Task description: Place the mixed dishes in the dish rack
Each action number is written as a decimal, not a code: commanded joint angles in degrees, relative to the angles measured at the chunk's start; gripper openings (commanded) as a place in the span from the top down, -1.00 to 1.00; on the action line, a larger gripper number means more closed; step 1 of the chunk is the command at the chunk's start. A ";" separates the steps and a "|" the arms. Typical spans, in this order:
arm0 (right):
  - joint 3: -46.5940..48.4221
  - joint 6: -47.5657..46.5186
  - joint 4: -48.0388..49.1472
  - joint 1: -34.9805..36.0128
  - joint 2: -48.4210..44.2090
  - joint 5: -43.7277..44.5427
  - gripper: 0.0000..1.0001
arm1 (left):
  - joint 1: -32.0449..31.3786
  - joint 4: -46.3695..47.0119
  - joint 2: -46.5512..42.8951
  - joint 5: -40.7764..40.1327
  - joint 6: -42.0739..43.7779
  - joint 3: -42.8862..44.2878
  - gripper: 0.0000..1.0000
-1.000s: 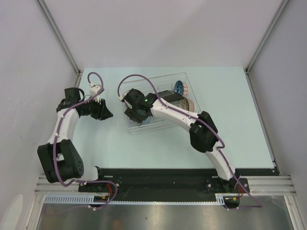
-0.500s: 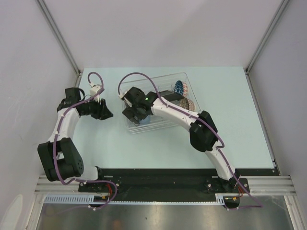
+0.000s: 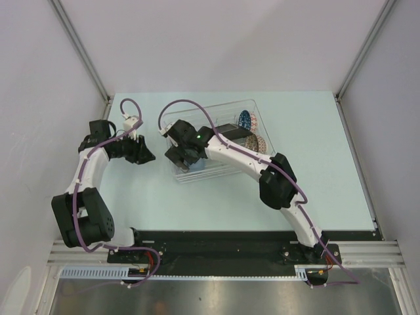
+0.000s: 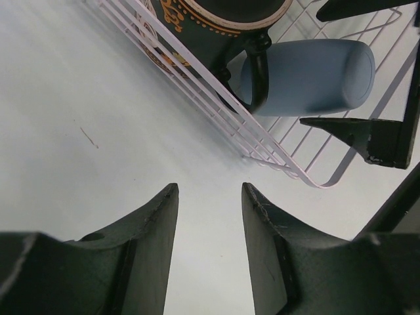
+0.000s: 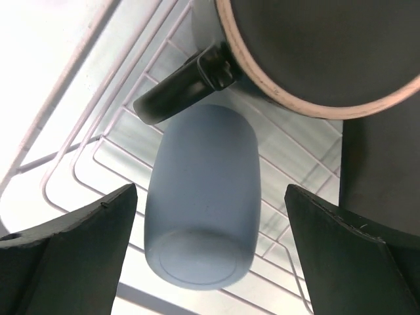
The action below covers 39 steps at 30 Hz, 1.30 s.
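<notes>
The clear dish rack lies mid-table. Inside it the small light-blue cup lies on its side on the ribs, beside the dark mug with its black handle. My right gripper hangs over the cup, open wide, with a gap on each side of it. The blue patterned bowl and the beige patterned bowl stand on edge at the rack's far right. My left gripper is open and empty over bare table just left of the rack, with cup and mug ahead of it.
The rack's ribbed corner is close in front of the left fingers. The right gripper's black fingers show inside the rack. White walls with metal posts enclose the pale table.
The right gripper's jaws have spread wide off the light-blue cup, which now lies in the rack. The right wrist shifted slightly left. The left arm has not moved.
</notes>
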 commanded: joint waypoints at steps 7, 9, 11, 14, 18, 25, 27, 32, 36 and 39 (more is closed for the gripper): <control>4.99 -2.49 1.44 1.03 -8.94 7.27 -0.99 | 0.35 1.72 -0.09 2.97 -0.37 -0.26 0.04; 4.12 -3.37 1.35 1.38 -10.17 9.20 -0.99 | 0.35 1.63 -0.26 2.70 -0.20 -0.35 0.03; 1.58 -4.68 2.14 1.99 -12.19 10.79 -0.99 | 0.26 1.90 -0.18 2.61 -0.20 -0.53 0.03; -1.41 -5.48 3.11 2.00 -13.42 13.16 -0.99 | 0.26 2.42 0.00 2.79 -0.46 -0.62 0.03; -2.92 -6.18 3.64 2.00 -13.25 14.48 -0.99 | 0.26 2.69 0.26 3.05 -0.99 -0.62 0.03; -6.08 -7.50 5.48 1.56 -12.90 16.33 -1.00 | 0.35 2.42 0.26 2.79 -0.64 -0.26 0.03; -6.26 -7.85 5.66 1.38 -12.55 17.47 -1.00 | 0.26 2.34 0.53 2.70 -0.64 -0.18 0.03; -6.26 -7.94 6.36 0.85 -11.76 17.74 -0.99 | 0.26 2.51 0.79 2.70 -0.72 -0.09 0.04; -6.17 -7.33 6.36 0.33 -10.53 16.95 -1.00 | 0.35 2.16 0.79 2.61 -0.46 0.00 0.04; -6.87 -7.15 6.36 0.59 -10.26 17.03 -0.99 | 0.26 1.81 0.70 2.35 -0.02 0.09 0.04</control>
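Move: Just under the open right fingers, about 3 cm down, the blue cup lies on its side in the dish rack. Seen from this hand, the black mug stands about 7 cm ahead and 4 cm left, its rim a little lower, and the dark square plate leans about 8 cm ahead and 10 cm right at much the same height. From the left hand the cup lies some 14 cm right, 2 cm ahead and 7 cm down. Backing off from the blue cup, the right hand climbs about 11 cm with its fingers staying wide open, the wrist tipping some 15–20 degrees so the fingertips swing outward. Then it drifts about 4 cm to the right, towards the square plate, and a little forward, sinking back about 3 cm. ##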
